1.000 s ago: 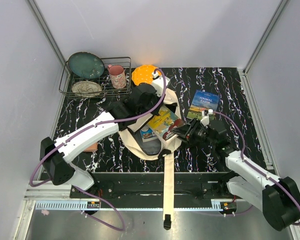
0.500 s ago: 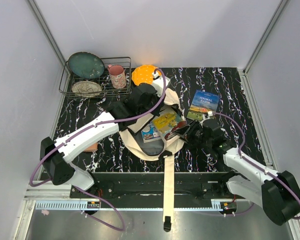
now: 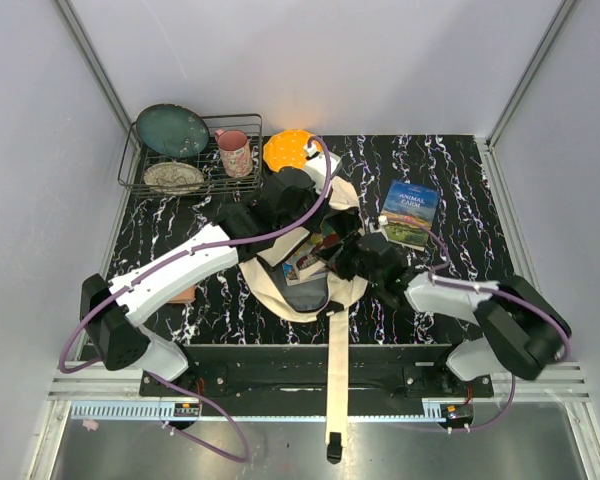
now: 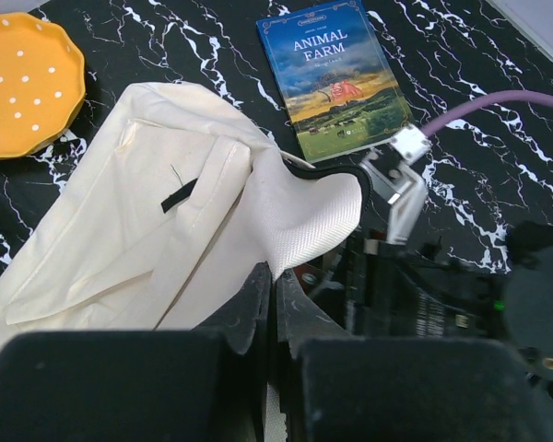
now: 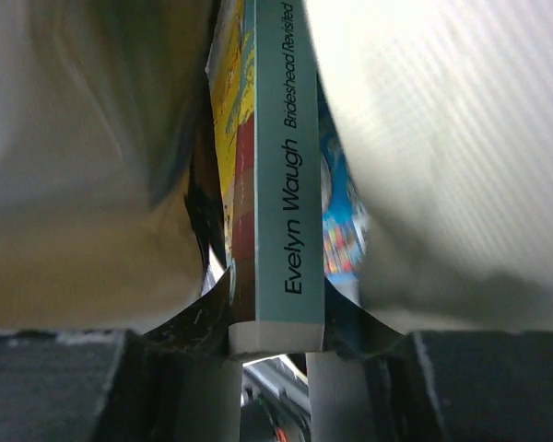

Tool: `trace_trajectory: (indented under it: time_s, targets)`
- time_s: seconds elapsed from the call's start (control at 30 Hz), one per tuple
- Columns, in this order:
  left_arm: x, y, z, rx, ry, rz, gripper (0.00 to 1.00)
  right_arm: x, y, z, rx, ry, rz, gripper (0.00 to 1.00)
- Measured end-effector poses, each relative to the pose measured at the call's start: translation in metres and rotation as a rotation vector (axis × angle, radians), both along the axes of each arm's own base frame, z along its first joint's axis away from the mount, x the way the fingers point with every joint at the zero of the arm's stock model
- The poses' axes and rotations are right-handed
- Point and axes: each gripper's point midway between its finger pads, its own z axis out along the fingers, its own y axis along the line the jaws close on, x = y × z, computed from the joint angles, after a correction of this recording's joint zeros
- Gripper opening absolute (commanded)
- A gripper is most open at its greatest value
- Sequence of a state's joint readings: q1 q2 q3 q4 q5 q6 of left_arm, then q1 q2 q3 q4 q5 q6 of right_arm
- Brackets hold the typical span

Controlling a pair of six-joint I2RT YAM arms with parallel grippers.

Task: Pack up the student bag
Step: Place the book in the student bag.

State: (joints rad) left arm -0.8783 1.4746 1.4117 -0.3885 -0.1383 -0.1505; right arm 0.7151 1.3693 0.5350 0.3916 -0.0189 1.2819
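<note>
The student bag (image 3: 280,292) is a cream canvas backpack lying in the middle of the table. My left gripper (image 3: 310,222) is shut on the bag's upper edge (image 4: 304,221) and holds the opening up. My right gripper (image 3: 338,250) is shut on a teal-spined book (image 5: 276,184) marked "Evelyn Waugh, Brideshead Revisited". It holds the book spine-up inside the opening, with cream fabric (image 5: 442,138) on both sides. A colourful book (image 3: 300,266) lies in the bag beside it. The "Animal Farm" book (image 3: 408,212) lies flat on the table right of the bag and shows in the left wrist view (image 4: 336,78).
An orange plate (image 3: 286,148) lies behind the bag. A wire rack (image 3: 190,160) at the back left holds two plates and a pink mug (image 3: 234,152). A long cream strap (image 3: 335,380) hangs over the front edge. A small pinkish item (image 3: 183,294) lies at the left.
My right gripper has moved left with the book, from above the bag into its opening. The book has gone from being held in view to mostly hidden. The left arm has held still.
</note>
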Motion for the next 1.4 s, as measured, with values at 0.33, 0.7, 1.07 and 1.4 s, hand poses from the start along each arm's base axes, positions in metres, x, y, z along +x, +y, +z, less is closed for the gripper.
trace_trajectory:
  time_s: [0.33,0.7,1.07,1.4]
  targets:
    - [-0.001,-0.001,0.000,-0.005,0.003,0.001,0.00,0.062,0.022,-0.025,0.015,-0.051,-0.149,0.66]
    - [0.004,-0.001,0.003,-0.018,-0.012,0.016,0.00,0.041,0.004,0.022,-0.014,-0.156,-0.108,1.00]
    - [0.014,0.006,0.004,-0.030,-0.018,0.045,0.00,-0.015,-0.025,0.028,-0.061,-0.107,-0.021,1.00]
    - [0.007,0.011,0.029,-0.108,-0.049,0.028,0.99,-0.057,-0.146,0.132,-0.096,-0.376,-0.322,1.00]
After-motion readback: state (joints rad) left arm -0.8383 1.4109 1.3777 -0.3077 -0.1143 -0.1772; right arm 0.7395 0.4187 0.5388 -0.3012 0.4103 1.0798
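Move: The right hand, holding the Brideshead Revisited book by the end of its spine, is already at the student bag's mouth; the middle of the bag's inside lies about 6 cm to its left, 2 cm ahead and 6 cm lower. The blue book already in the bag is 7 cm left, 2 cm back and 8 cm below that hand, and Animal Farm lies 19 cm right, 10 cm ahead and 10 cm below. The left hand still pinches the bag's raised upper side, with the bag's inside roughly 22 cm below, 4 cm back and 6 cm left. While the left hand keeps the bag's upper side pinched and lifted, the right pushes the book about 6 cm forward into the bag, slightly left and down, then opens wide to let go of it and draws back out of the bag, finally swinging up and some 17 cm to the right, its fingers tilting up and turning clockwise. Once the right hand is on its way out, the left, having eased a centimetre or two forward, opens fully, lets go of the cloth and starts to rise, about 3 cm. ##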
